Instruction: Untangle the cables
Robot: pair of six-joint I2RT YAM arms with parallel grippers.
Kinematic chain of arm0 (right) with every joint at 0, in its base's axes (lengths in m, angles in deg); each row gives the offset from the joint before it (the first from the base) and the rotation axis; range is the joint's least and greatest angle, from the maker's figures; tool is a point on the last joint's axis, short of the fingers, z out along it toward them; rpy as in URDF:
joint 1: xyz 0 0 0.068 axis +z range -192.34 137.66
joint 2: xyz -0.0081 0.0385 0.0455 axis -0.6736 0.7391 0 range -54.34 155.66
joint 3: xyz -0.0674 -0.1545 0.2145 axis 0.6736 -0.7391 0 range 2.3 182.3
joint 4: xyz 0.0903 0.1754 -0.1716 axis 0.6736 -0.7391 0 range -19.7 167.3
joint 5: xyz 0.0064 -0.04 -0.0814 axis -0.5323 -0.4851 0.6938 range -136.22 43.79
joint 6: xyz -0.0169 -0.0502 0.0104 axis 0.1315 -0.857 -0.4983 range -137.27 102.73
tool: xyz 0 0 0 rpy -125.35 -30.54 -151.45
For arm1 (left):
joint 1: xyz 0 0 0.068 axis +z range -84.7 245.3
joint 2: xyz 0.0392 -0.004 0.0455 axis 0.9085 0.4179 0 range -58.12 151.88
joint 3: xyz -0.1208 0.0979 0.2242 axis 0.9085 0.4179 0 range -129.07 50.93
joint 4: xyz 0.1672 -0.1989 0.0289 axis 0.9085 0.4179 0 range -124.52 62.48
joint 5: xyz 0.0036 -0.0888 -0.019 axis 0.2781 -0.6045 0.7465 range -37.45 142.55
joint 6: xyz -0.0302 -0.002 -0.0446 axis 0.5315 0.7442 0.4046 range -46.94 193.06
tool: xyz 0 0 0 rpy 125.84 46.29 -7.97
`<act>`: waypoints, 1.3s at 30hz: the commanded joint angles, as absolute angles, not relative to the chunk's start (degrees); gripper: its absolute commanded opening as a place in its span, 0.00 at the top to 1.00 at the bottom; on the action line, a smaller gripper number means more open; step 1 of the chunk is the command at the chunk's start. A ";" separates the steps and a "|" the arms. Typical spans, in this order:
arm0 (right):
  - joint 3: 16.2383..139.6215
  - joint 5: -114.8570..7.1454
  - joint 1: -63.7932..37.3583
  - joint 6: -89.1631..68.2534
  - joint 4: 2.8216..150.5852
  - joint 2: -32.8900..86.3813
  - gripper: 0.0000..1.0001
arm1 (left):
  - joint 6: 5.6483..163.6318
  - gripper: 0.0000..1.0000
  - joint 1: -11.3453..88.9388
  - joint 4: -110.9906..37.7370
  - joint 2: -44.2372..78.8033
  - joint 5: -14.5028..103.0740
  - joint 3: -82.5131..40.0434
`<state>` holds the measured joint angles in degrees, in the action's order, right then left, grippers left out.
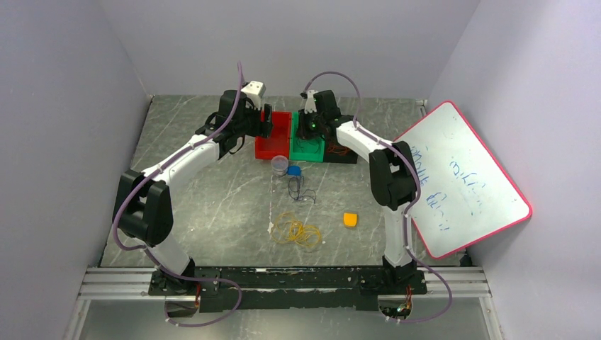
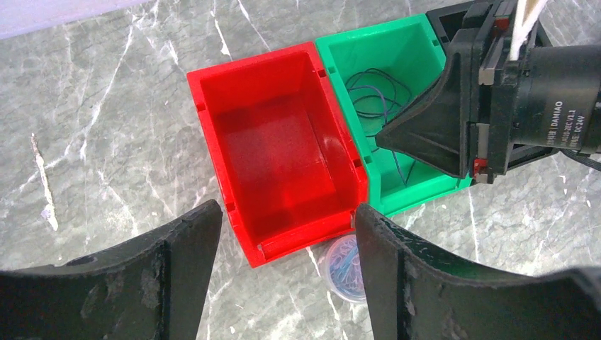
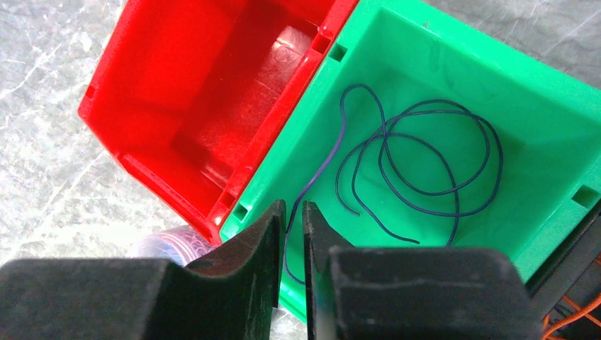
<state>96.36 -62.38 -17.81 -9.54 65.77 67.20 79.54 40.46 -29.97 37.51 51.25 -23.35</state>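
Observation:
A dark purple cable (image 3: pixel 425 152) lies looped inside the green bin (image 3: pixel 496 49); the left wrist view shows it there too (image 2: pixel 372 92). My right gripper (image 3: pixel 294 209) hangs over that bin's near corner. Its jaws are only a narrow gap apart, and one strand of the purple cable runs through the gap without being pinched. My left gripper (image 2: pixel 287 212) is wide open and holds nothing, above the left side of the red bin (image 2: pixel 212 142). On the table lie a coiled yellow cable (image 1: pixel 298 231) and a dark cable (image 1: pixel 300 190). A red-orange cable (image 3: pixel 567 319) shows in the black bin.
The red (image 1: pixel 273 145), green (image 1: pixel 306 150) and black (image 1: pixel 344 157) bins stand side by side at the back. In front of them are a small clear cup of blue bands (image 1: pixel 280 165) and a blue lid (image 1: pixel 294 170). An orange block (image 1: pixel 350 219) lies further forward. A whiteboard (image 1: pixel 461 177) leans at the right.

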 commanded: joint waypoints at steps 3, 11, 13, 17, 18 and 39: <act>97.57 -61.59 -18.09 -9.27 66.30 68.91 0.88 | 78.84 0.27 40.86 -30.66 37.85 50.04 -24.28; 99.74 -54.25 -17.99 -9.74 63.47 71.09 1.00 | 78.58 0.26 40.86 -30.61 37.37 50.60 -24.13; 100.46 -51.85 -18.00 -10.03 62.32 71.63 1.00 | 78.63 0.27 40.86 -30.66 37.65 50.42 -24.20; 101.78 -47.90 -17.92 -10.65 60.79 72.50 1.00 | 78.94 0.27 40.86 -30.48 38.28 49.33 -24.60; 102.20 -46.86 -17.87 -10.80 60.22 72.84 1.00 | 78.95 0.27 40.86 -30.48 38.29 49.24 -24.57; 112.29 -39.86 -14.42 -14.54 52.06 81.83 1.00 | 78.50 0.27 40.86 -30.12 38.19 49.93 -24.74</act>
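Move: The right hand hovers inside the front-left corner of the green bin, a raised strand of the dark cable between its parted fingertips, about 1 cm below. The cable's coil lies some 4 cm ahead, 3 cm to the right and 7 cm below; the red bin's middle is 4 cm ahead and 6 cm left, the plastic cup 4 cm back and 4 cm left. From the left hand, the coil is roughly 9 cm ahead, 11 cm right and 17 cm down. The right hand first shuts its fingers on the dark strand almost on the spot, then carries it down about 6 cm in all, and about 3 cm forward and 3 cm to the right, off the green bin's left wall towards the coil. On the way it rolls its left side down some 20 degrees and swings a little clockwise, with the fingers staying shut on the strand as the last stretch goes nearly straight down into the bin. ##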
